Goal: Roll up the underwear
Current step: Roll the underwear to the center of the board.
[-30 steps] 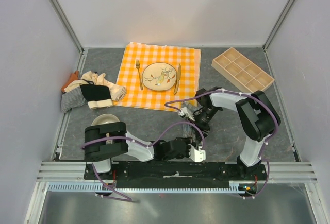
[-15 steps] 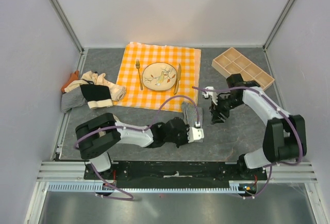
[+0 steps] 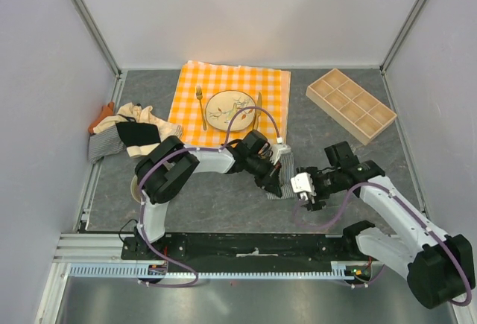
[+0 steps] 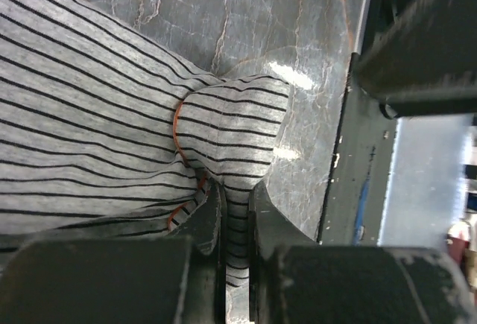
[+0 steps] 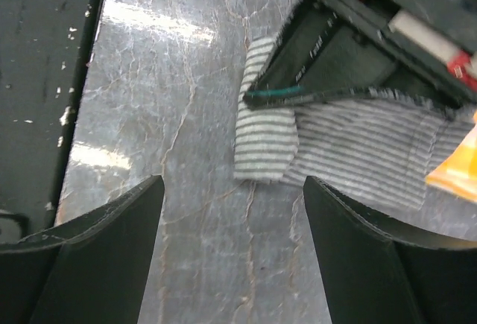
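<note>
A fine grey-and-white striped underwear [image 3: 286, 167] lies on the grey table just off the tablecloth's near corner. My left gripper [image 3: 273, 180] is shut on a pinched fold of it [image 4: 235, 138], with cloth showing between the fingers [image 4: 270, 223]. My right gripper [image 3: 307, 190] hovers just right of the garment, open and empty. In its wrist view its gripper [image 5: 232, 190] faces the folded corner of the striped cloth [image 5: 266, 145] and the left gripper [image 5: 335, 56]. More underwear, among it a black one with a cream band [image 3: 139, 136], lies heaped at the left.
An orange-and-white checked tablecloth [image 3: 270, 86] carries a plate [image 3: 231, 110], a fork [image 3: 200, 106] and a knife [image 3: 258, 112]. A wooden compartment tray [image 3: 350, 100] sits at the back right. A bowl [image 3: 136, 187] peeks out beside the left arm's base.
The left gripper has moved the striped underwear only slightly. The right arm has swung back toward the near side and its jaws have opened wide.
</note>
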Motion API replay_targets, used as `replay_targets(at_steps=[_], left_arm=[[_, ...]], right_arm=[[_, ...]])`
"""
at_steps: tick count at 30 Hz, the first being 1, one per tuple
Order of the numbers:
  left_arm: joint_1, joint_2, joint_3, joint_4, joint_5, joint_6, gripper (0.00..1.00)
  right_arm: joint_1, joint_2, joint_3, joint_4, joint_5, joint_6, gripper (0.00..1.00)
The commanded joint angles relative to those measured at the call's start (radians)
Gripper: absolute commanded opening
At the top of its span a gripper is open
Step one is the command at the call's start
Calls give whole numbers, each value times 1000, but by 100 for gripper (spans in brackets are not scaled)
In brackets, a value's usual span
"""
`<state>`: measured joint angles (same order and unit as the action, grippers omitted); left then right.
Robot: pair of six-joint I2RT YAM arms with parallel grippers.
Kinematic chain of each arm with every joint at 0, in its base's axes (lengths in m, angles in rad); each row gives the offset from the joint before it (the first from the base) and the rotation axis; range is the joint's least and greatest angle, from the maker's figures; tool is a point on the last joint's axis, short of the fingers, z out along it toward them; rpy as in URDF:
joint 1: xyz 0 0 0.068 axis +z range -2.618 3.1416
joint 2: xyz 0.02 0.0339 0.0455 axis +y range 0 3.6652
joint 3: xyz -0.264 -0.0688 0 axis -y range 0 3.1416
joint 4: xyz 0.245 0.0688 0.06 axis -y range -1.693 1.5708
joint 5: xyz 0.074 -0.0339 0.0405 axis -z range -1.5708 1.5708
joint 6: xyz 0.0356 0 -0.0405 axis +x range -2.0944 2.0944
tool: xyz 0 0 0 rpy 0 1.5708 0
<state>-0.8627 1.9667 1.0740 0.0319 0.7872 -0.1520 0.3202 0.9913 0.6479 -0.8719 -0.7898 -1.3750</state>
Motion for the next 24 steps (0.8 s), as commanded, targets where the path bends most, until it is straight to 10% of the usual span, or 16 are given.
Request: replay_targets(at_steps=[1, 12, 24], left_arm=[[11, 109, 24, -106, 23, -133, 5], [25, 92, 24, 5, -5, -248, 22], [34, -317, -337, 290, -330, -230, 52]], right_arm=[[123, -7, -47, 258, 105, 77, 83], [338, 161, -137, 447, 423, 120, 75], [321, 262, -99, 335, 413, 186, 25]])
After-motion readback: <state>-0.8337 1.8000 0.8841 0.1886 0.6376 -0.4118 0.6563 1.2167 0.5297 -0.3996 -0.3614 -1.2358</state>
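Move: The right hand hangs open above the rolled near edge of the underwear; the roll's right end is about 7 cm below it, 3 cm ahead and 3 cm to its left. The flat part lies some 9 cm ahead and 5 cm left; the knife about 28 cm ahead and 15 cm left, the wooden tray roughly 30 cm ahead and 16 cm right. The left hand pinches the roll's left part, with that right end some 6 cm to its right. The right hand swings left and then sinks about 7 cm, easing some 3 cm forward and tipping its fingers about 20 degrees steeper, and closes on the right end of the rolled edge, pinching the striped cloth. Meanwhile the left hand holds its pinch almost in place at first, then opens its fingers to about half and lets go of the roll, only at the end pulling up and left by 2 to 3 cm while turning some 15 degrees counter-clockwise. ##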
